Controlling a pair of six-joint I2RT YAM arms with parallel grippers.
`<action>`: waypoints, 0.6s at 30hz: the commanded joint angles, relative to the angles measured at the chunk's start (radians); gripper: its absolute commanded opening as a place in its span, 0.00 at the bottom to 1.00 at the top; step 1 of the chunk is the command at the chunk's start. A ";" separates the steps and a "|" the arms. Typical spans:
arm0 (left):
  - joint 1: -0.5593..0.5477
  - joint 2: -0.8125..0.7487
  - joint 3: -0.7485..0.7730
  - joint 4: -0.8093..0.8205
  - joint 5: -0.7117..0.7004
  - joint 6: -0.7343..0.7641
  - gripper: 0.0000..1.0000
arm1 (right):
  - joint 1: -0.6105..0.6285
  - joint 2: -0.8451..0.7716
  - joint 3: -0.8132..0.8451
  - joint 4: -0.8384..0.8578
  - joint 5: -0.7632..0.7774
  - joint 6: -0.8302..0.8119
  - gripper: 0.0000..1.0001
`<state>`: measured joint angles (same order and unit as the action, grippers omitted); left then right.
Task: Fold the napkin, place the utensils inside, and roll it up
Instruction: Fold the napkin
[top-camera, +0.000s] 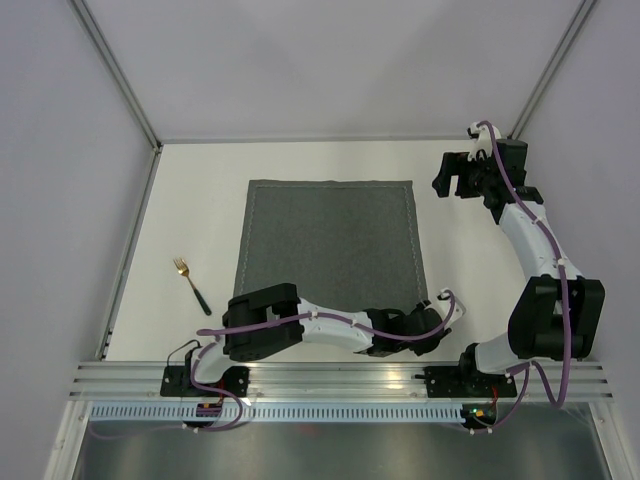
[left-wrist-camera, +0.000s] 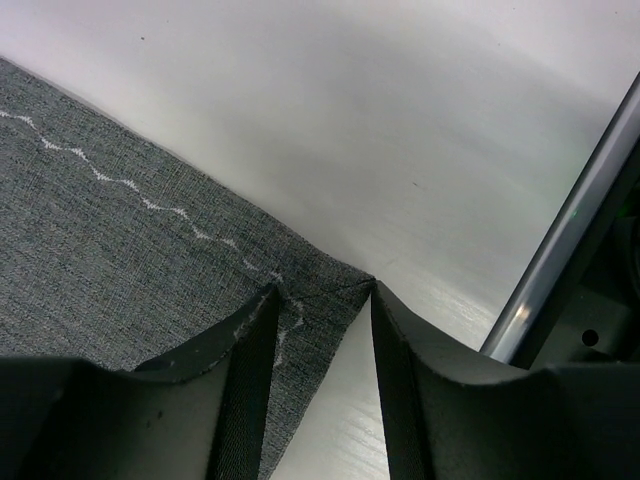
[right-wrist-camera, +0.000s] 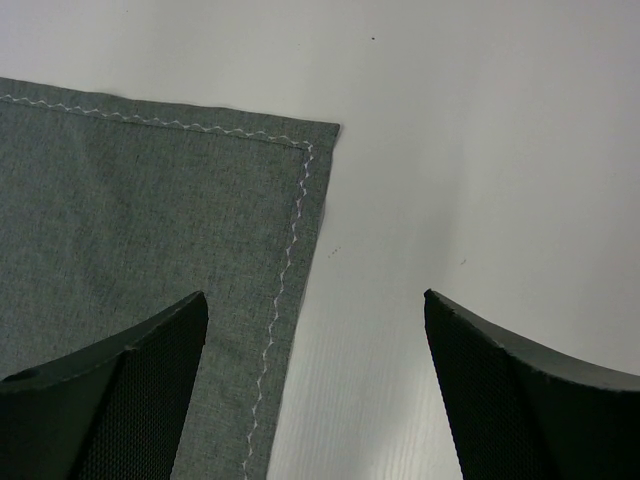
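Note:
The dark grey napkin (top-camera: 330, 240) lies flat and unfolded in the middle of the white table. My left gripper (top-camera: 440, 305) is low at its near right corner. In the left wrist view the napkin (left-wrist-camera: 120, 250) shows that corner slightly puckered between the jaws of the left gripper (left-wrist-camera: 323, 290). The jaws are partly closed, with bare table still showing between them. My right gripper (top-camera: 452, 175) hovers wide open by the far right corner. In the right wrist view the napkin (right-wrist-camera: 140, 220) has its hem under the right gripper (right-wrist-camera: 315, 298). A gold fork (top-camera: 190, 283) with a dark handle lies left of the napkin.
Metal frame posts (top-camera: 125, 90) and grey walls bound the table on the left, back and right. An aluminium rail (top-camera: 340, 375) carrying both arm bases runs along the near edge, close to the left gripper.

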<state>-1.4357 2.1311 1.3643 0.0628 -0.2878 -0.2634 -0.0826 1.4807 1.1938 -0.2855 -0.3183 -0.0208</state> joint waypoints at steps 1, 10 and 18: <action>-0.008 0.027 0.027 0.023 -0.002 0.009 0.47 | -0.005 0.010 0.041 -0.012 -0.008 -0.001 0.93; -0.009 0.015 -0.002 0.019 0.001 -0.011 0.22 | -0.006 0.007 0.041 -0.015 -0.022 0.004 0.93; -0.009 -0.066 -0.002 0.020 0.012 -0.005 0.07 | -0.006 0.003 0.043 -0.018 -0.028 0.004 0.92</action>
<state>-1.4357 2.1307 1.3678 0.0608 -0.2871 -0.2638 -0.0826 1.4879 1.1942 -0.3008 -0.3408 -0.0204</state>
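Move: The left fingers are half open low at the table, on either side of the napkin's near right corner, its tip level with the pads and about 1 cm below them. From that hand the napkin's far right corner lies about 44 cm straight ahead, its middle about 22 cm ahead and 22 cm left, and the metal rail some 6 cm straight back. From the right hand, the near right corner is roughly 32 cm back, 7 cm left and 19 cm below. The left hand stays where it is at the table, wrist unturned and still pointing to the right, down and somewhat forward, while its fingers close steadily from about half open to nearly shut. They draw in from both sides of the napkin's near right corner and pinch the cloth between the fingertips, with no lift yet. ##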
